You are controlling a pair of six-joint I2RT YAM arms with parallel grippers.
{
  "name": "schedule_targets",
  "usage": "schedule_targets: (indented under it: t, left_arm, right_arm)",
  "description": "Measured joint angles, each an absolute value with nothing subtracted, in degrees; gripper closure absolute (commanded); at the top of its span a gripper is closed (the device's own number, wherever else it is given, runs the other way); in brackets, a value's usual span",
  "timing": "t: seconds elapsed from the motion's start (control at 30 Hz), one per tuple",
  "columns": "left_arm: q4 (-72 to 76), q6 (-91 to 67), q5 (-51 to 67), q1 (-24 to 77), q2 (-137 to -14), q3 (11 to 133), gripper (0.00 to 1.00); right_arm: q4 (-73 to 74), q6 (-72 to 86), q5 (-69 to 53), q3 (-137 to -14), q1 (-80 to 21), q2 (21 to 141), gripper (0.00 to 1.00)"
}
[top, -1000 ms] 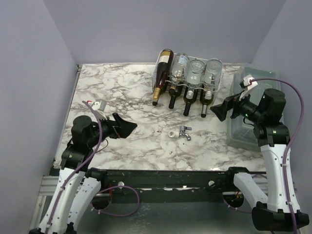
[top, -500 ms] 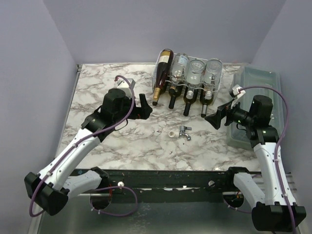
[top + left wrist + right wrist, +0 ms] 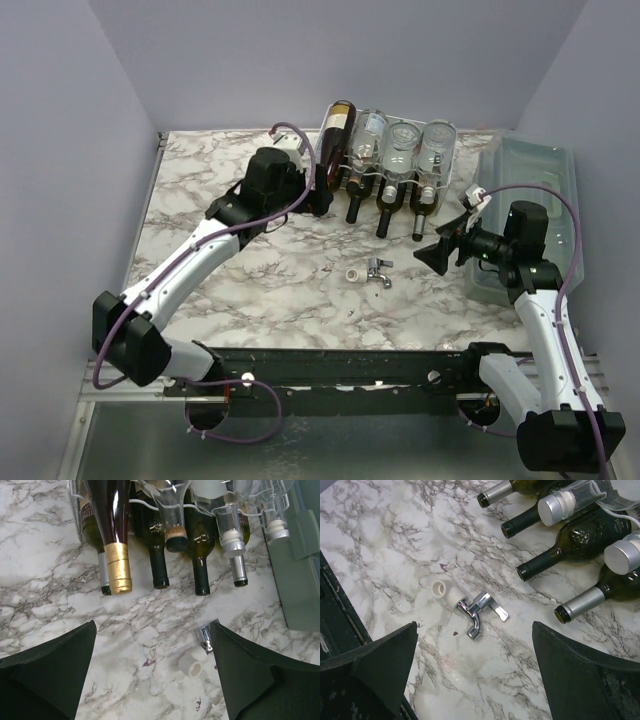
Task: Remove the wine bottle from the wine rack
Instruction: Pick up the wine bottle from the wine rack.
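The white wire wine rack (image 3: 455, 165) stands at the back of the marble table with several bottles lying in it, necks toward me. The wine bottle (image 3: 337, 135) at its left end is dark with a gold-foil neck (image 3: 119, 567) and lies tilted on top. My left gripper (image 3: 318, 190) hovers open just in front of the bottle necks; in its wrist view the gripper (image 3: 152, 625) has only the table and part of a tap lying on it between its fingers. My right gripper (image 3: 440, 250) is open over the table right of centre, below the rightmost necks, holding nothing (image 3: 475, 625).
A chrome tap with a white plastic fitting (image 3: 370, 272) lies on the table in front of the rack, between the two grippers. A translucent grey-green lidded bin (image 3: 530, 175) sits along the right edge, beside the right arm.
The left arm has swung from the near left of the table up to the front of the rack. The right gripper has drifted left and slightly nearer. Both stayed open.
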State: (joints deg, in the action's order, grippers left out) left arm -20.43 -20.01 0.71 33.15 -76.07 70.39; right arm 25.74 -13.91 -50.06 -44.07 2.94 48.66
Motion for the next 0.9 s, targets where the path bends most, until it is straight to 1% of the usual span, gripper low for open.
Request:
schedule_targets:
  t: [0.23,0.4,0.47,0.53,0.77,0.9]
  left_arm:
    - [-18.3,-17.1,-0.8,33.1,-89.6,79.5,0.11]
    - [-17.1,-15.0,-1.9,33.0,-97.6,84.4,0.18]
    - [-16.5,-14.5,-2.0,32.6,-99.7,85.6,0.21]
    - [-15.6,-14.3,-2.0,31.9,-101.4,85.9,0.26]
    - [-13.7,-14.4,1.2,28.1,-105.1,85.9,0.30]
    - [-12.9,-14.5,3.2,27.6,-107.0,86.1,0.34]
  right_arm:
    - [26.8,-15.7,-50.7,-44.1,2.9,47.9,0.00]
    - [26.9,-16.2,-50.7,-44.1,2.9,47.1,0.00]
    - [26.9,-16.4,-50.6,-44.1,2.9,47.1,0.00]
    - [26.9,-16.6,-50.5,-44.1,2.9,47.1,0.00]
    - [27.1,-16.6,-50.4,-44.1,2.9,47.0,0.00]
    - [27.1,-16.6,-50.2,-44.1,2.9,47.0,0.00]
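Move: The amber wine bottle lies neck-down towards me on the rack, its middle about 18 cm ahead of my left hand, 4 cm to the right and 8 cm below. A clear corked bottle lies some 8 cm to the right of it, level with it front to back. A silver-capped dark bottle is right beneath the amber one, about 9 cm lower. From my right hand the amber bottle is roughly 29 cm ahead, 25 cm left and 4 cm below. I bring my left hand down onto the amber bottle's neck: first mostly forward, some 12 cm in all, then increasingly down, about 10 cm, easing forward at the end. I roll the hand slightly and narrow the wide-open fingers to around two thirds on either side of the gold-foiled neck, still without a grip on it. ##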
